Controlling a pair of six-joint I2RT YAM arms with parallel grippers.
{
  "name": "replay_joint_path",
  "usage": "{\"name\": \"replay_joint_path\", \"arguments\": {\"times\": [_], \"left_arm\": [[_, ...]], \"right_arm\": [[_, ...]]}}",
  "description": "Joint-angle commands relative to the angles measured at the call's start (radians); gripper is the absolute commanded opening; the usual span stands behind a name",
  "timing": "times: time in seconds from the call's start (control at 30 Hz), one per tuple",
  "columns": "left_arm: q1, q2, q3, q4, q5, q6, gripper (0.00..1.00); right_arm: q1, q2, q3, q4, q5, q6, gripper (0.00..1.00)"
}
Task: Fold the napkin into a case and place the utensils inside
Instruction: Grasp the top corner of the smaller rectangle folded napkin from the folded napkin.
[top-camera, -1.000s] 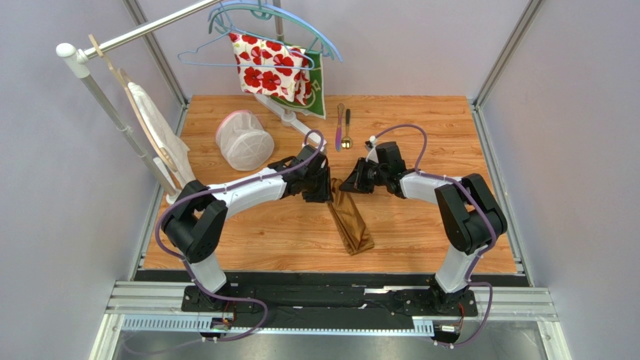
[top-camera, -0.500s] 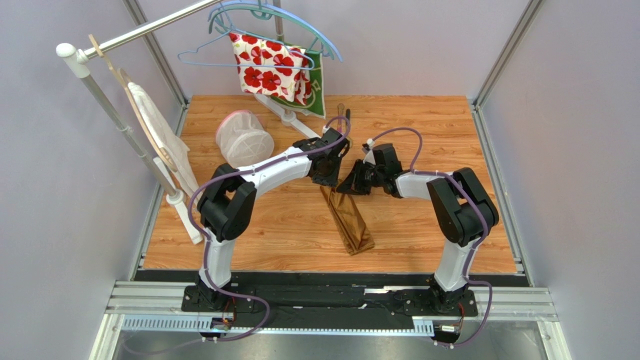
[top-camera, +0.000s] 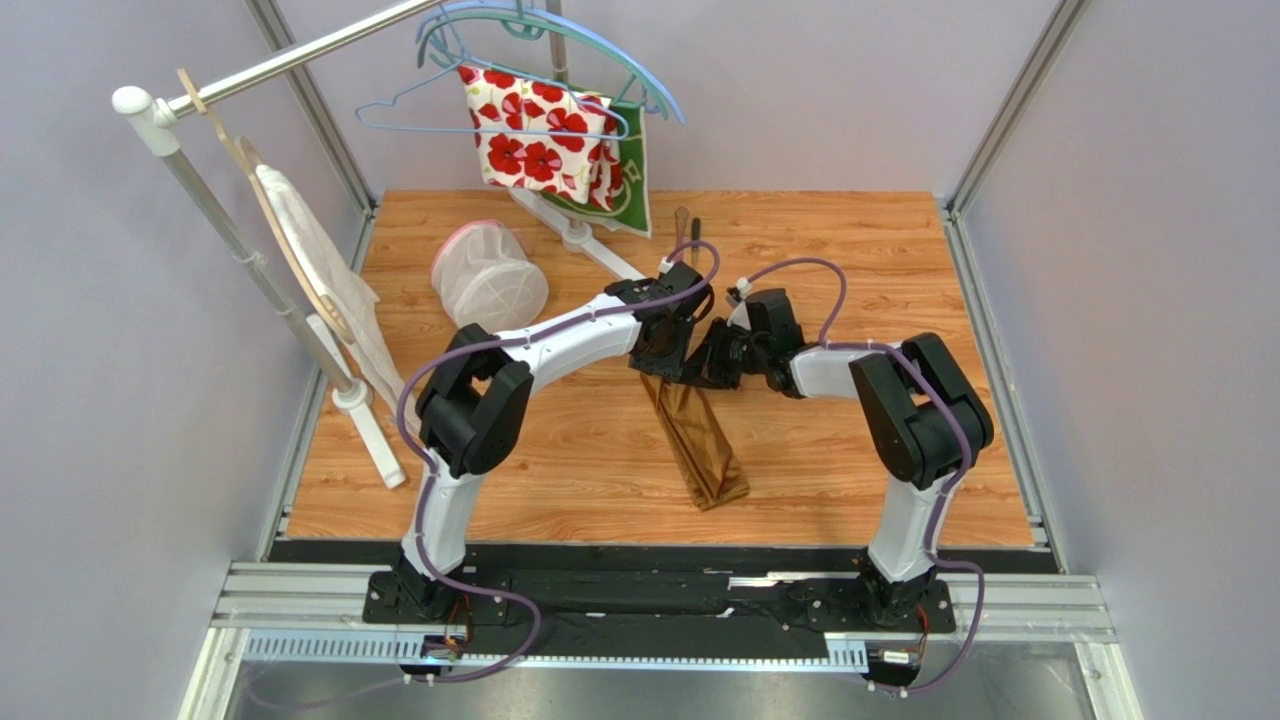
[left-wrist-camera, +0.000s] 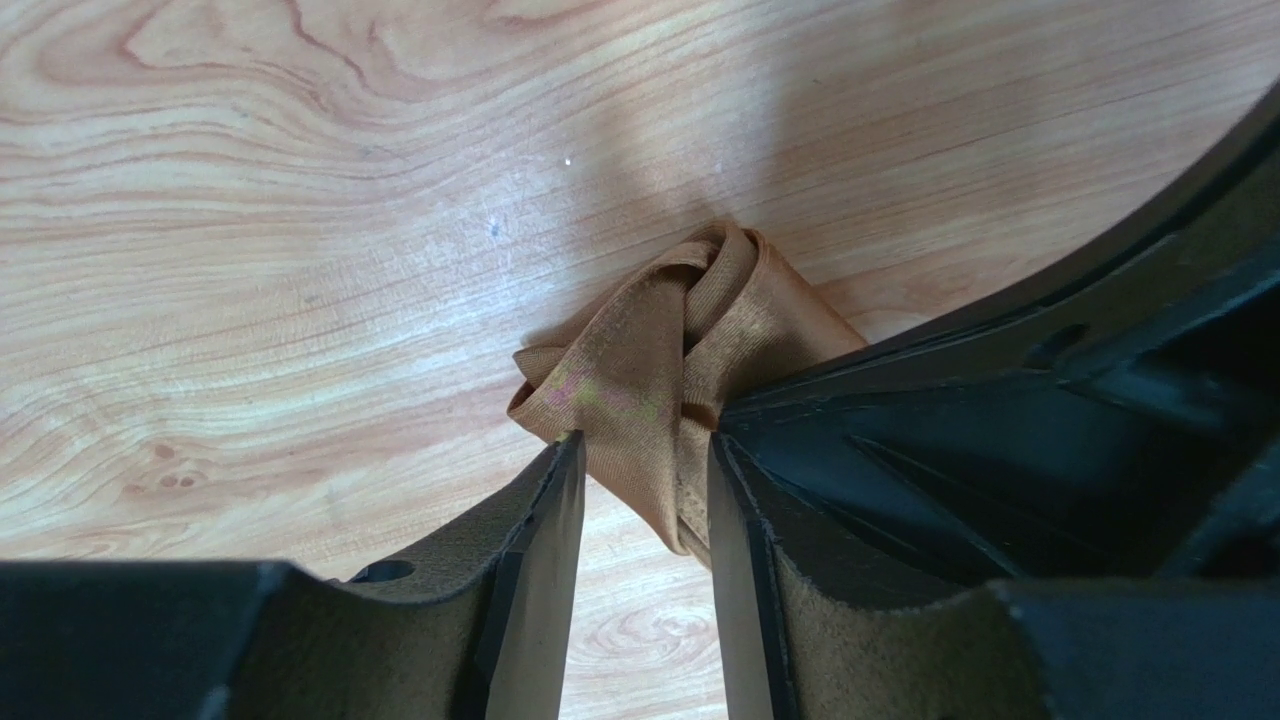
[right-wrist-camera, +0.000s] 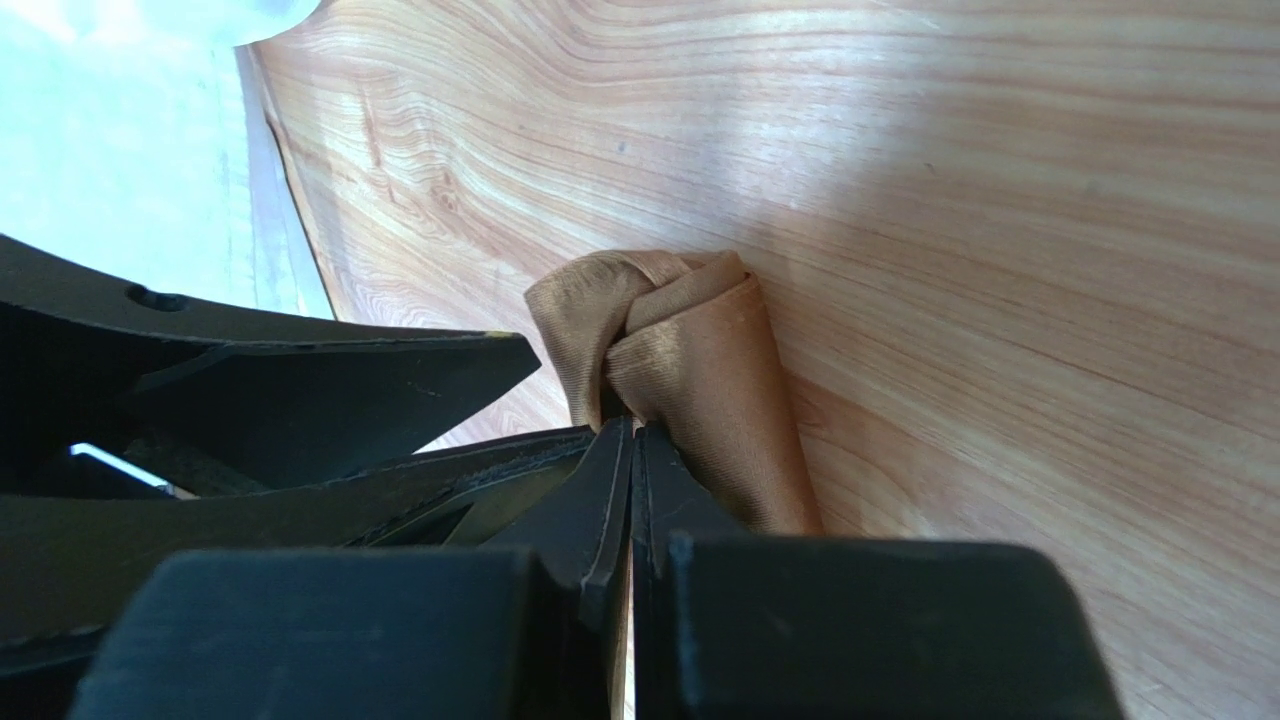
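The golden-brown napkin (top-camera: 703, 443) lies as a narrow folded case, running from the table's middle toward the near edge. Its far end is bunched up (left-wrist-camera: 661, 360). My left gripper (left-wrist-camera: 643, 443) stands open around that end, both fingertips just at the cloth, table showing between the fingers. My right gripper (right-wrist-camera: 628, 432) is shut on the same bunched end (right-wrist-camera: 706, 375), from the right. In the top view both grippers (top-camera: 666, 357) (top-camera: 697, 369) meet there. Of the utensils only two far ends show beyond the left wrist.
A white mesh basket (top-camera: 489, 278) stands at the back left. To its left a rack pole (top-camera: 248, 240) carries a pale cloth bag (top-camera: 308, 248). Hangers hold a red-flowered cloth (top-camera: 544, 132) and a green cloth (top-camera: 639, 188) over the back edge.
My left arm has stretched out and swung its wrist farther back, to the napkin's far end, and its jaws have widened a little. The right gripper has barely moved, still pinched.
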Motion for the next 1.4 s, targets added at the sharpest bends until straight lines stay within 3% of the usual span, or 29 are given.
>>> {"name": "replay_joint_path", "arguments": {"times": [0.0, 0.17, 0.37, 0.47, 0.6, 1.0, 1.37], "left_arm": [[-0.009, 0.031, 0.038, -0.012, -0.015, 0.013, 0.45], [-0.012, 0.078, 0.081, -0.049, -0.044, 0.008, 0.41], [-0.012, 0.048, 0.064, -0.012, -0.035, 0.002, 0.08], [-0.015, 0.036, 0.053, -0.002, -0.012, 0.002, 0.03], [-0.018, 0.035, 0.037, -0.003, -0.012, -0.004, 0.02], [-0.016, 0.038, 0.023, 0.003, -0.003, -0.016, 0.02], [-0.016, 0.036, 0.024, -0.005, 0.011, -0.022, 0.02]], "right_arm": [[0.009, 0.021, -0.010, 0.072, 0.000, 0.028, 0.00], [0.029, 0.040, -0.006, 0.089, 0.009, 0.039, 0.00], [0.072, 0.070, 0.002, 0.109, 0.031, 0.068, 0.00], [0.086, 0.083, -0.006, 0.130, 0.057, 0.093, 0.00], [0.082, 0.096, 0.010, 0.127, 0.022, 0.087, 0.00], [0.023, -0.249, -0.104, -0.123, 0.040, -0.070, 0.00], [0.020, -0.142, -0.093, -0.079, 0.063, -0.113, 0.00]]}}
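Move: The folded napkin's top corner lies just under the left hand's open fingers, about 3 cm down and within 1 cm forward and left. From that hand, the napkin's middle is some 9 cm back and 4 cm to the right; the spoon lies about 17 cm ahead and 3 cm right, the knife 17 cm ahead and 1 cm right. From the shut right hand, the corner lies about 3 cm left, 1 cm ahead and slightly below. Pinching the napkin's top corner, the left hand sinks nearly 3 cm onto it, shuts its fingers and then holds there almost still. The shut right hand, its tips at the cloth beside them, presses about 2 cm down while sliding left and back, then lifts some 6 cm, moving right and back off the napkin, and finally sinks 2 cm again over the cloth. ##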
